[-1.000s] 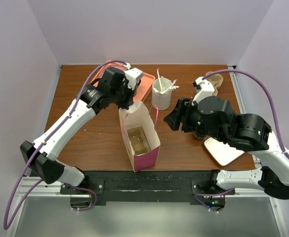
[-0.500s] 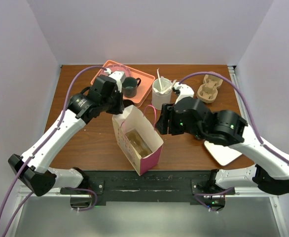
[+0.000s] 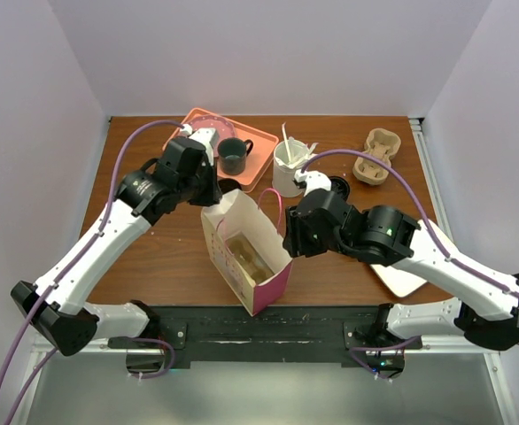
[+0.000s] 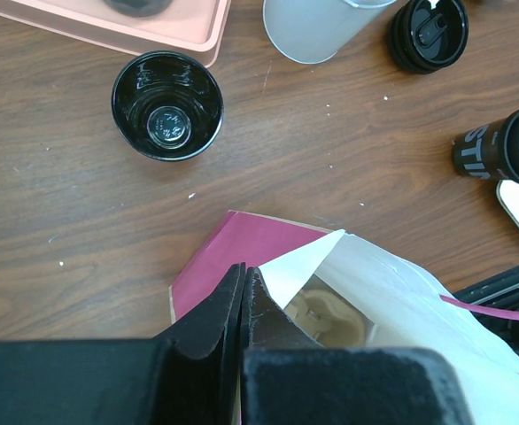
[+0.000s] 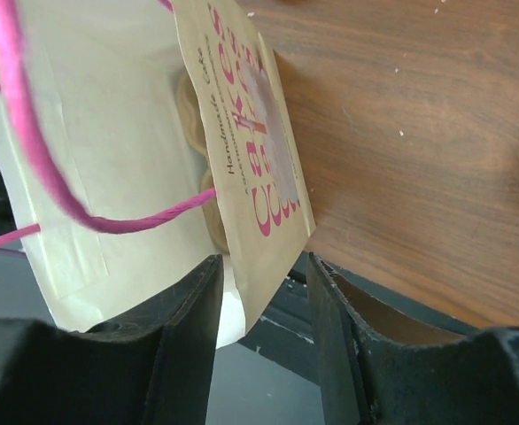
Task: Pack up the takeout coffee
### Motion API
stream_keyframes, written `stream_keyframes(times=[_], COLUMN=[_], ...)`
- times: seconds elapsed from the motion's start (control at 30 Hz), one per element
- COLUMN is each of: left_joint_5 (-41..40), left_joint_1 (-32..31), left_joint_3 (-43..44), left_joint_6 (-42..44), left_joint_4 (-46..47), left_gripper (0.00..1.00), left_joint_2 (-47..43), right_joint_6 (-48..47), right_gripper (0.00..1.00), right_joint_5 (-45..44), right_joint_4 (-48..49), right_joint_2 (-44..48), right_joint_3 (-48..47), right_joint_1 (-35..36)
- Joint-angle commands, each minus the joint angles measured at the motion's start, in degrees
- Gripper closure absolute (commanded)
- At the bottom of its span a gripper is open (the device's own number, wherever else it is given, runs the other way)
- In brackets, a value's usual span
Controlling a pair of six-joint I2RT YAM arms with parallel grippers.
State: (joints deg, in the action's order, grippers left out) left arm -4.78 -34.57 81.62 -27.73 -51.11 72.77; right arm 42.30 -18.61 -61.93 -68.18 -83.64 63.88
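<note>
The takeout coffee (image 4: pixel 494 146), a black cup with white lettering, rests on the wood right of the bag; in the top view my right arm hides it. Its black lid is on it; another round black lid (image 4: pixel 429 33) lies beside the white cup (image 3: pixel 289 168). A pink and white paper bag (image 3: pixel 246 257) stands open in the middle. My left gripper (image 4: pixel 244 270) is shut on the bag's rear rim (image 3: pixel 211 197). My right gripper (image 5: pixel 264 266) is open, its fingers straddling the bag's right wall (image 3: pixel 288 237) without touching it.
A plain black cup (image 4: pixel 166 104) stands in front of the pink tray (image 3: pixel 202 133), which holds a dark mug (image 3: pixel 233 157). A tan cardboard carrier (image 3: pixel 375 155) sits at the back right, a white plate (image 3: pixel 410 276) at the front right. Another tan cardboard piece (image 3: pixel 246 252) lies inside the bag.
My right arm came down to the bag's right rim, its jaws narrowing. My left gripper pulled the bag's rim left and tilted the bag, uncovering the tray and mug.
</note>
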Motion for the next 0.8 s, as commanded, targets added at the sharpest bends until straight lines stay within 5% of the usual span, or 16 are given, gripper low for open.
stream_keyframes(times=[0.0, 0.23, 0.4, 0.6, 0.77], left_joint_5=[-0.06, -0.06, 0.82, -0.75, -1.9], left_joint_1=[0.2, 0.29, 0.2, 0.2, 0.73], left_joint_3=[-0.41, -0.77, -1.73, 0.28, 2.22], left_joint_6=[-2.68, -4.09, -5.5, -5.85, 0.12], left_joint_4=[0.84, 0.75, 1.1, -0.21, -2.76], left_gripper=[1.0, 1.0, 1.0, 0.99, 0.68], left_joint_2=[-2.02, -3.51, -4.31, -5.62, -5.36], right_joint_6=[-2.92, -6.44, -8.99, -19.59, -29.2], right_gripper=[0.58, 0.74, 0.99, 1.0, 1.0], right_joint_5=[1.91, 4.28, 4.91, -1.33, 0.15], right_joint_4=[2.96, 5.68, 6.74, 7.17, 9.37], right_joint_2=[0.42, -1.07, -2.22, -4.06, -6.35], right_joint_3=[1.28, 1.81, 1.28, -3.28, -5.84], right_joint_1=[0.28, 0.2, 0.28, -0.24, -3.75])
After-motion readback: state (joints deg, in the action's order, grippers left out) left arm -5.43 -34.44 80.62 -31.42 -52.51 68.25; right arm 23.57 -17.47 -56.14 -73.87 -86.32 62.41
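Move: The right hand, half open, is at the bag's near-right rim: the spot it will pinch is about 2 cm to its left, level ahead and 1 cm lower. The pink handle arches some 8 cm ahead and 4 cm left, slightly above, and the cup carton in the bag lies roughly 3 cm ahead, 10 cm left and 20 cm down. The left hand already pinches the bag's far-left rim; the near-right rim spot lies about 16 cm right and 12 cm back of it. The right hand slides about 2 cm left and a touch down as its fingers shut on the near-right rim of the printed side wall, then, keeping that pinch, heads some 3 cm forward while turning about 10 degrees counter-clockwise and tipping its fingertips up. The left hand eases back and up, each by about 1.5 cm, holding the far-left rim until its fingers part to about a quarter open at the very end, the paper still standing between them. ##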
